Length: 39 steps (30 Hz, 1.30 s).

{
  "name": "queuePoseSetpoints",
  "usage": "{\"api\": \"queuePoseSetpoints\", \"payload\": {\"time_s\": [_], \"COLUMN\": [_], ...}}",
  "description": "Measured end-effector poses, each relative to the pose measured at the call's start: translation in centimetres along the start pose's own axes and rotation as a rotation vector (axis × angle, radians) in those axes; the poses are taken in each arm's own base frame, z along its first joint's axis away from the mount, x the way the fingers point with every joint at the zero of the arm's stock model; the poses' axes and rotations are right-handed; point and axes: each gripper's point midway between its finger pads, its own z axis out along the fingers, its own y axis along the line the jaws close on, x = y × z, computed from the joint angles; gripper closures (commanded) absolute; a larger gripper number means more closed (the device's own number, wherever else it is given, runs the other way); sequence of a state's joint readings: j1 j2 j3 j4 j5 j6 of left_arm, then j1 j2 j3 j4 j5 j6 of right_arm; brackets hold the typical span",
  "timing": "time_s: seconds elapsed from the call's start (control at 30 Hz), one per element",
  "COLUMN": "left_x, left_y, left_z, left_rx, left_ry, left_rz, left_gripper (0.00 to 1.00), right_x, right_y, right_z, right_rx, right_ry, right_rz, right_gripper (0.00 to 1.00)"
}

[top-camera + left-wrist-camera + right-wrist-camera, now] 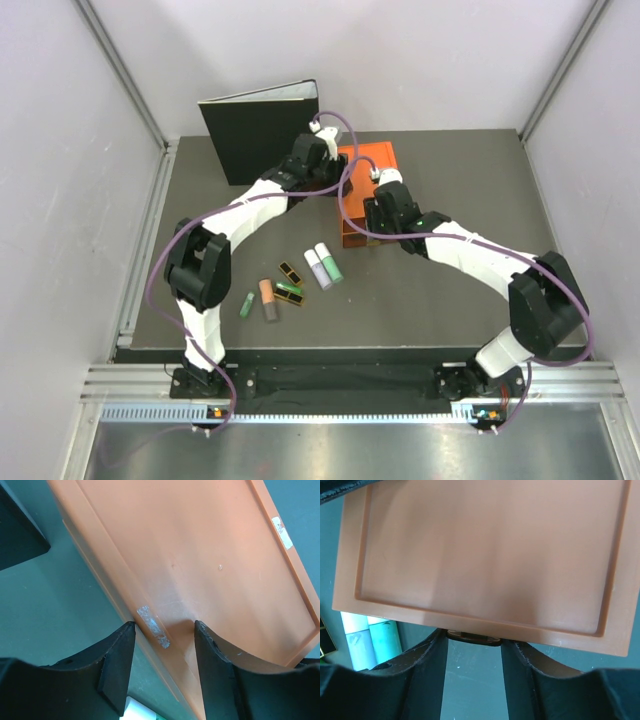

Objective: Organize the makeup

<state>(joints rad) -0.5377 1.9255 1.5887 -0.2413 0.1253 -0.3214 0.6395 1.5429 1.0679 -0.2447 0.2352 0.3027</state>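
The makeup lies on the mat left of centre: a lilac tube [317, 269] and a mint tube [329, 263] side by side, two black cases [290, 272] [290, 294], a peach-grey tube [268, 299] and two green sticks [247, 305]. Both tubes show in the right wrist view, the lilac tube [357, 642] and the mint tube [382, 640]. My left gripper [164, 630] is open and straddles the left edge of the orange drawer box [200, 555]. My right gripper [473, 647] is at the box's front edge, its fingertips touching both ends of the dark drawer handle [472, 637].
The orange drawer box [372, 160] stands at the back centre. The black ring binder [255, 135] stands upright just left of it, and its corner shows in the left wrist view [20, 535]. White walls enclose the dark mat.
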Motion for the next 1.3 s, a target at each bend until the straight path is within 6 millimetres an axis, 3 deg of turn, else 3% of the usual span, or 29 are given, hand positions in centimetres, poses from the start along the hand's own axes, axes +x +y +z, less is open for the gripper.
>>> {"api": "queuePoseSetpoints", "payload": {"time_s": [0.27, 0.4, 0.93, 1.3], "left_x": [-0.2, -0.2, -0.4, -0.4], "left_y": [0.1, 0.3, 0.5, 0.6], "left_z": [0.3, 0.3, 0.3, 0.3], "left_rx": [-0.016, -0.028, -0.058, -0.068], "left_ry": [0.000, 0.000, -0.012, -0.016], "left_rz": [-0.028, -0.038, -0.065, -0.065], "left_gripper": [0.45, 0.44, 0.45, 0.44], "right_x": [0.2, 0.7, 5.1, 7.4], "right_y": [0.1, 0.3, -0.5, -0.9], "right_z": [-0.4, -2.2, -7.6, -8.6], "right_rx": [-0.002, -0.015, -0.049, -0.068], "right_ry": [0.001, 0.000, 0.082, 0.138], "right_rz": [0.015, 0.022, -0.011, -0.036], "right_gripper": [1.00, 1.00, 1.00, 1.00]}}
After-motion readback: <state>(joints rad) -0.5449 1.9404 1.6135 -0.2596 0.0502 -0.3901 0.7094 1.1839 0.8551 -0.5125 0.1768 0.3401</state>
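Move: My right fingers already pinch the handle of the orange box's upper drawer; the box's middle lies about 9 cm straight ahead and some 4 cm lower. Two white-capped tubes lie on the table: the green about 9 cm to the left and 9 cm back, the purple about 11 cm left and 11 cm back, both 10 cm lower. From my left hand, at the box's left top edge, the box's middle is level ahead, 5 cm right and 6 cm lower, and the handle about 9 cm back, 6 cm right and 3 cm down. I keep the handle pinched and, after a brief pause, draw the drawer back out of the box some 11 cm, drifting about 4 cm to my right and tipping the fingers down slightly towards the end. My left hand stays almost in place with its fingers straddling the box's left top edge to steady it, turning about 5 degrees counter-clockwise. ##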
